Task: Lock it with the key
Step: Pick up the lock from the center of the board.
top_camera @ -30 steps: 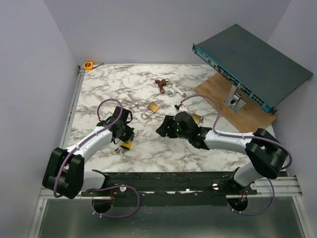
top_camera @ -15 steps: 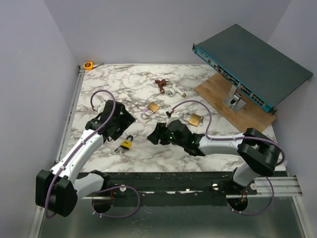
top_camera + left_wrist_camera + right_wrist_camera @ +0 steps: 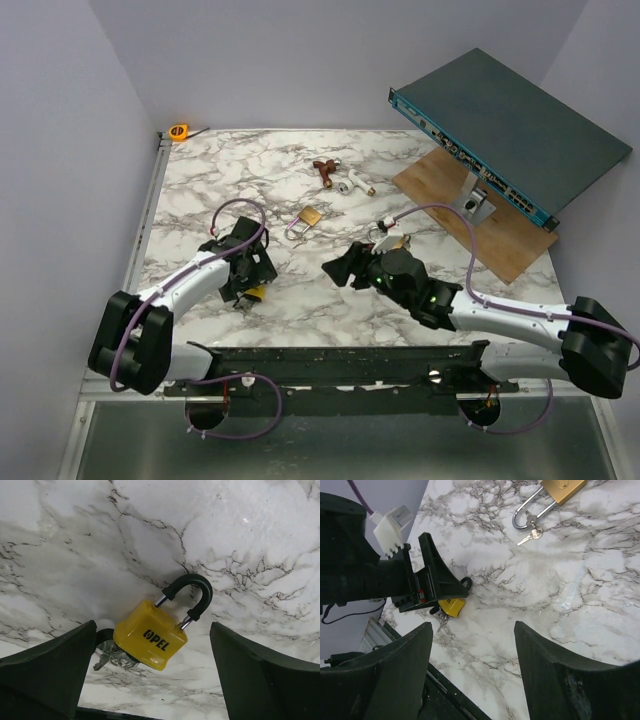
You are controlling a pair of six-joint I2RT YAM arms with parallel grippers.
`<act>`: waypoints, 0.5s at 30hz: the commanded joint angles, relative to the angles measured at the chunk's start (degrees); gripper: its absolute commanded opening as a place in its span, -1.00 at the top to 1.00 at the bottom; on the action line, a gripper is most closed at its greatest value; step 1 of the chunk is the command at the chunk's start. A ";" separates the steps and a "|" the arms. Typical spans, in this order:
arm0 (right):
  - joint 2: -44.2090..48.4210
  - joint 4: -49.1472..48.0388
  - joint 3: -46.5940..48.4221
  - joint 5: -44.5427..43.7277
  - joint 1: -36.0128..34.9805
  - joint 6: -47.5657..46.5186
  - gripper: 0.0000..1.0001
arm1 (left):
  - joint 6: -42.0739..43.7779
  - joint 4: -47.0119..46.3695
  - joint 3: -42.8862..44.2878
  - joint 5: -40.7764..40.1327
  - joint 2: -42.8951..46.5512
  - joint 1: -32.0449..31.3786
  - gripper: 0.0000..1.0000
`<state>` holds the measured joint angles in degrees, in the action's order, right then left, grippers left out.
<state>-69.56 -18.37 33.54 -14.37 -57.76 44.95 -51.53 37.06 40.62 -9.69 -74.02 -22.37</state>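
The small yellow padlock [image 3: 150, 640] with a black shackle [image 3: 192, 595] lies flat on the marble table [image 3: 240, 525]. The key [image 3: 112, 656], silvery and on a small ring, sticks out at the padlock's base. My left gripper [image 3: 155, 680] is open and hovers right over the padlock, one finger on each side, not touching it. In the top view the left gripper [image 3: 245, 272] covers most of the yellow padlock [image 3: 256, 292]. My right gripper [image 3: 345, 268] is open and empty, to the right of it. The right wrist view shows the padlock [image 3: 451, 606] and key [image 3: 441, 621] beyond my right gripper [image 3: 472, 675].
A brass padlock [image 3: 311, 216] with its own keys [image 3: 530, 534] lies mid-table. A second brass padlock [image 3: 390, 243] shows behind my right arm. A teal rack unit [image 3: 510, 125] stands on a wooden board [image 3: 500, 235] at back right. An orange tape measure [image 3: 179, 131] sits back left.
My left gripper has come back down and toward the near edge, over the yellow padlock. My right arm has swung right, its gripper shifting slightly right. The padlock has not moved.
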 commanded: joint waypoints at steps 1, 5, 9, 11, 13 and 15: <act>4.44 4.19 -2.20 -4.42 -0.25 -1.22 -0.39 | 2.08 -2.95 -0.15 0.99 -3.57 -2.85 -0.85; 5.88 4.91 -3.13 -4.76 -0.25 -1.24 -0.39 | 0.32 -3.58 0.71 2.78 -4.03 -6.44 -0.84; 5.78 4.87 -3.23 -4.70 -0.25 -0.96 -0.40 | -1.68 -3.09 2.84 3.86 -4.85 -9.35 -0.84; 5.46 4.88 -3.00 -4.53 -0.25 -1.09 -0.40 | -2.56 -2.19 3.64 2.34 -5.08 -9.77 -0.82; 5.23 5.00 -2.87 -4.49 -0.29 -1.13 -0.39 | -3.91 -0.22 4.00 -1.05 -4.68 -9.58 -0.81; 5.14 5.23 -2.69 -4.23 -0.25 -1.32 -0.40 | -5.11 1.02 3.50 -2.92 -4.01 -8.50 -0.77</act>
<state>-64.18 -14.00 31.11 -16.91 -57.76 44.82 -53.28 35.44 43.13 -8.23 -78.72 -32.01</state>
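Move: Right under the open left hand, some 2 cm below the point between its fingertips, lies the yellow lock. Its keys trail about 3 cm to the hand's left and 2 cm back, close by the left finger; a brass padlock lies roughly 15 cm ahead and 12 cm to the right. From the right hand the yellow lock is about 17 cm to the left, nearly level with it and some 14 cm lower. Sweeping about 5 cm to the right with its fingers still wide open, the left hand first dips a good centimetre and eases back slightly, then rises again as it travels, turning slightly clockwise. Its left finger pushes along the key end and near corner of the yellow lock. The open right hand drifts about 2 cm to the right, away from the lock. ##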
